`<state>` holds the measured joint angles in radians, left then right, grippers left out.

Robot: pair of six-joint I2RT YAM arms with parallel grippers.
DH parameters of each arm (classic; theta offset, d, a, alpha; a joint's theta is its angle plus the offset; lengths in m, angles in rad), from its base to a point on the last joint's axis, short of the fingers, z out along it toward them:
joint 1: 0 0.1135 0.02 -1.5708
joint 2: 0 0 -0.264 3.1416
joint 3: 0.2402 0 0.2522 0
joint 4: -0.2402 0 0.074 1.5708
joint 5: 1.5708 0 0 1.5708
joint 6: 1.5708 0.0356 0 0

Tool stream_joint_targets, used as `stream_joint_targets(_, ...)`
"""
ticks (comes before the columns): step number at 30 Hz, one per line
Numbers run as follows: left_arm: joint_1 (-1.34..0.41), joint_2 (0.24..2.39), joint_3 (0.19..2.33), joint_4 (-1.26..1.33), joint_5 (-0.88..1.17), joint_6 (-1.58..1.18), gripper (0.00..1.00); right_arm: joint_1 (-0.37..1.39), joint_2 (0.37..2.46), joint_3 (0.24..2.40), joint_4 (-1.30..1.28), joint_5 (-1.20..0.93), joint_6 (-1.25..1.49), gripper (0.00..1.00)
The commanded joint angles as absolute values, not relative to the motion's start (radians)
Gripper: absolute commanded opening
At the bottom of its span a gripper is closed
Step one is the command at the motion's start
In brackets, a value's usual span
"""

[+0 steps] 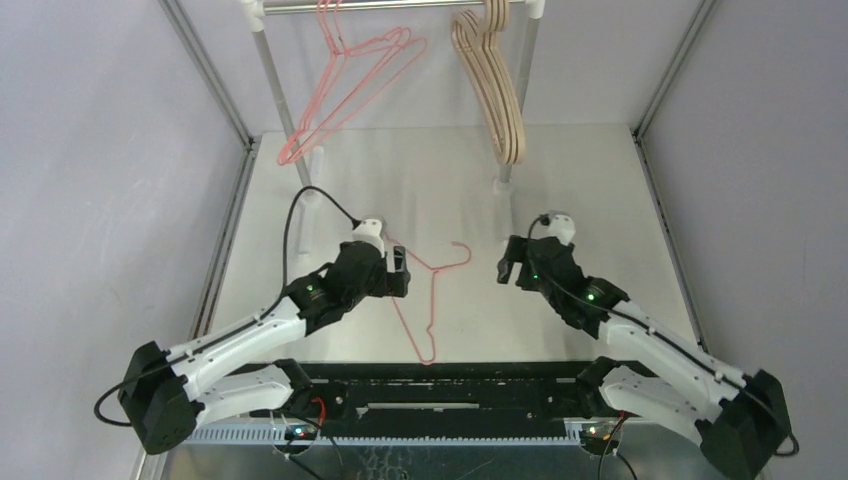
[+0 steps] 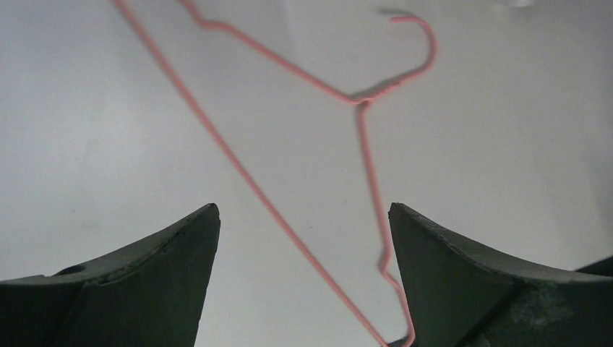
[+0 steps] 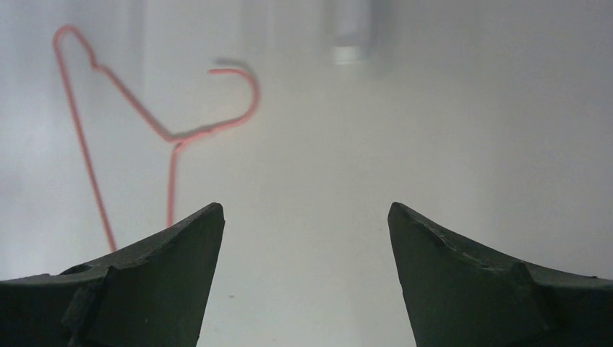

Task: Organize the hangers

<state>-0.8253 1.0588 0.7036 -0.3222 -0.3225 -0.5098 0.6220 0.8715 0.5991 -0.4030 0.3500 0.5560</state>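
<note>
One thin pink-red wire hanger lies flat on the table between the two arms, its hook pointing right. My left gripper is open well above its left side; in the left wrist view two wires of the hanger run between the fingers without touching them, around the gripper. My right gripper stands open to the right of the hook, holding nothing. In the right wrist view the hanger lies ahead to the left of the gripper. More pink-red hangers and beige hangers hang from the rail.
The silver rail crosses the back on two slanted posts with white feet on the table; one foot shows far ahead in the right wrist view. Metal frame bars and grey walls close both sides.
</note>
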Motion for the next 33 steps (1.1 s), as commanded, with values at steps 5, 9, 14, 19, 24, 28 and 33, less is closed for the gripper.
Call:
stream_joint_targets(5,-0.696,0.909,0.532,-0.261,-0.344,-0.593,0.91,0.832,1.202,0.856,-0.398,0.458,0.626,0.84)
stream_joint_targets(9,-0.681,0.893,0.488,-0.246,-0.339,-0.594,0.91,0.878,1.369,0.955,-0.402,0.433,0.672,0.77)
stream_joint_targets(14,-0.681,0.895,0.456,-0.227,-0.327,-0.588,0.91,0.966,1.525,1.033,-0.409,0.462,0.74,0.72)
stream_joint_targets(19,-0.68,0.898,0.436,-0.223,-0.33,-0.581,0.91,1.01,1.634,1.066,-0.409,0.45,0.776,0.63)
stream_joint_targets(24,-0.68,0.892,0.419,-0.21,-0.325,-0.59,0.91,1.014,1.706,1.066,-0.386,0.427,0.776,0.57)
stream_joint_targets(28,-0.68,0.886,0.414,-0.208,-0.327,-0.595,0.91,1.015,1.756,1.095,-0.392,0.4,0.756,0.57)
stream_joint_targets(33,-0.678,0.876,0.415,-0.212,-0.328,-0.6,0.91,1.018,1.796,1.13,-0.399,0.396,0.736,0.57)
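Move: The neck of the last pink hanger lying on the table is about 19 cm left of the right hand, 4 cm ahead and 13 cm below. Its hook lies some 12 cm left and 8 cm ahead, at the same depth; the rack's right foot is roughly 18 cm straight ahead, also down on the table. The left gripper is about 26 cm to the left, nearly level. From the left hand, that neck is about 8 cm right, 3 cm ahead and 13 cm below. Towards the flat pink hanger's neck the right hand sweeps about 17 cm left, first nearly level and then sinking some 10 cm, tipping its fingers further down and swinging slightly counter-clockwise while they close to just over half open. It ends low beside the shoulder wire, no grip yet. Meanwhile the left hand clears out about 6 cm to its left and as far down, fingers staying wide. ##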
